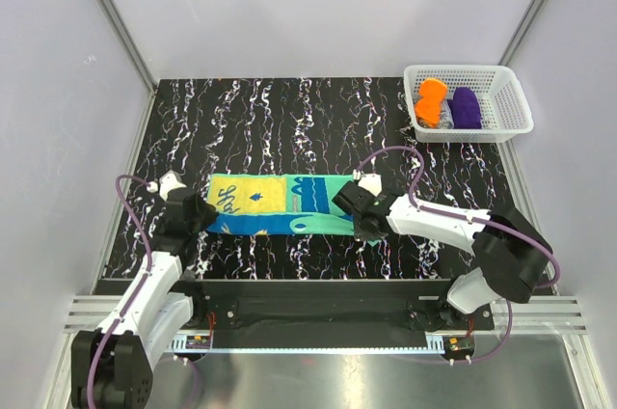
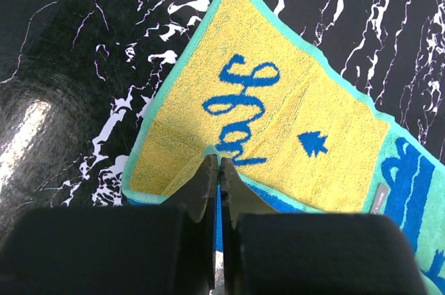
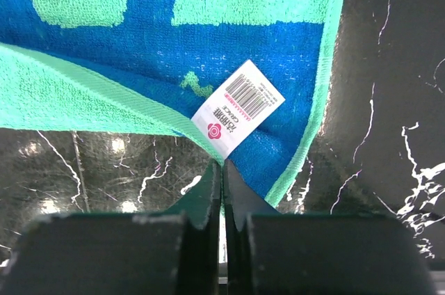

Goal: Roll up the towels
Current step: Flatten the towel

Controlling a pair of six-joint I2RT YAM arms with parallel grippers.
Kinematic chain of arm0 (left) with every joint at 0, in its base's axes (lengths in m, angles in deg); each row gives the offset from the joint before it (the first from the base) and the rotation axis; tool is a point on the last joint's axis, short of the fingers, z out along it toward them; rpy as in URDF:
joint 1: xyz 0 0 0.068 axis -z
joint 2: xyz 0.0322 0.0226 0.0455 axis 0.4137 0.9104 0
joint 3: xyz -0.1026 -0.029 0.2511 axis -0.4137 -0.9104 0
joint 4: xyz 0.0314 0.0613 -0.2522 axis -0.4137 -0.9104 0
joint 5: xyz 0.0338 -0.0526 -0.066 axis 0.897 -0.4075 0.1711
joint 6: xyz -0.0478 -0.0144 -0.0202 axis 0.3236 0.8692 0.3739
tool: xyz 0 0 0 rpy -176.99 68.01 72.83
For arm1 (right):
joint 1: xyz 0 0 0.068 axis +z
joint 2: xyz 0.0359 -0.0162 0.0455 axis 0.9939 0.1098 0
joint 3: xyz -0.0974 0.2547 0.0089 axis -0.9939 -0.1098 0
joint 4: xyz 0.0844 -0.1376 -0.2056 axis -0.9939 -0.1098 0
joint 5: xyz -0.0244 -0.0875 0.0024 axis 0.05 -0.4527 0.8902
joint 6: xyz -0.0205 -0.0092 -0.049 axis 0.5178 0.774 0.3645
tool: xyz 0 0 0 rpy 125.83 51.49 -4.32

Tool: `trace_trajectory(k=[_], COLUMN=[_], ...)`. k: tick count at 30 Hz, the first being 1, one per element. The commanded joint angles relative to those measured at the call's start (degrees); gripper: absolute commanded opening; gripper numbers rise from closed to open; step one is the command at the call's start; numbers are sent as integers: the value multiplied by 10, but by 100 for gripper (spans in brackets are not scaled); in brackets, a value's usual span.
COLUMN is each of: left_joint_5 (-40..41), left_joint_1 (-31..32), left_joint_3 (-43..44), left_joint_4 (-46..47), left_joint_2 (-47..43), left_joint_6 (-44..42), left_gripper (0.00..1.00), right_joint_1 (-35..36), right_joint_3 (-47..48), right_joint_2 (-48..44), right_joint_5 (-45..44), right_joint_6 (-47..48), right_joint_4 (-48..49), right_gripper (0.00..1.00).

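A teal-green, blue and yellow towel [image 1: 280, 204] lies flat and lengthwise on the black marbled table. My left gripper [image 1: 207, 221] sits at its near left corner. In the left wrist view that gripper [image 2: 220, 164] is shut on the towel's teal hem [image 2: 292, 93], which rises into a small peak. My right gripper [image 1: 357, 226] is at the near right corner. It [image 3: 222, 164] is shut on the towel's edge [image 3: 278, 17], just below a white barcode label [image 3: 238, 108]. An orange towel [image 1: 430, 100] lies rolled up in the white basket [image 1: 516, 100].
The basket stands at the table's back right corner and also holds a purple roll [image 1: 467, 108]. Grey walls enclose the table on three sides. A metal rail [image 1: 318, 308] runs along the near edge between the arm bases.
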Motion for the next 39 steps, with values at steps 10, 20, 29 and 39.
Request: trace_trajectory(k=[10, 20, 29, 39], left_joint_5=[-22, -34, -43, -34], left_joint_1=[-2, -2, -2, -2], left_joint_3=[4, 139, 340, 428], left_joint_4=[17, -150, -297, -255], left_joint_2=[-43, -169, -224, -43], left_joint_6=[-9, -16, -65, -99], left_gripper=[0, 0, 0, 0], right_joint_1=[-3, -4, -4, -97], right_joint_3=[22, 139, 233, 403], right_joint_2=[-58, -200, -346, -157], right_joint_5=[-2, -26, 29, 14], right_joint_6=[-8, 4, 51, 121], right_joint_4=[-31, -150, -188, -239], right_gripper=[0, 0, 0, 0])
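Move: Both grippers are already shut on the near part of the folded towel, almost at table height. Its middle lies about 16 cm to the left hand's right and 2 cm ahead; from the right hand it is some 17 cm left and 6 cm ahead. The white label sits about 2 cm ahead of the right fingertips. The white basket stands roughly 30 cm ahead and 25 cm to the right of the right hand. Keeping their pinches on the towel's edge at its left and right ends, both hands sweep it steeply up off the table, about 30 cm each, starting slowly and then fast. Their fingertips tip up by some 30 degrees, and the right hand also rolls its left side up. The left hand draws back about 6 cm on the way, and at the top both turn forward again. ##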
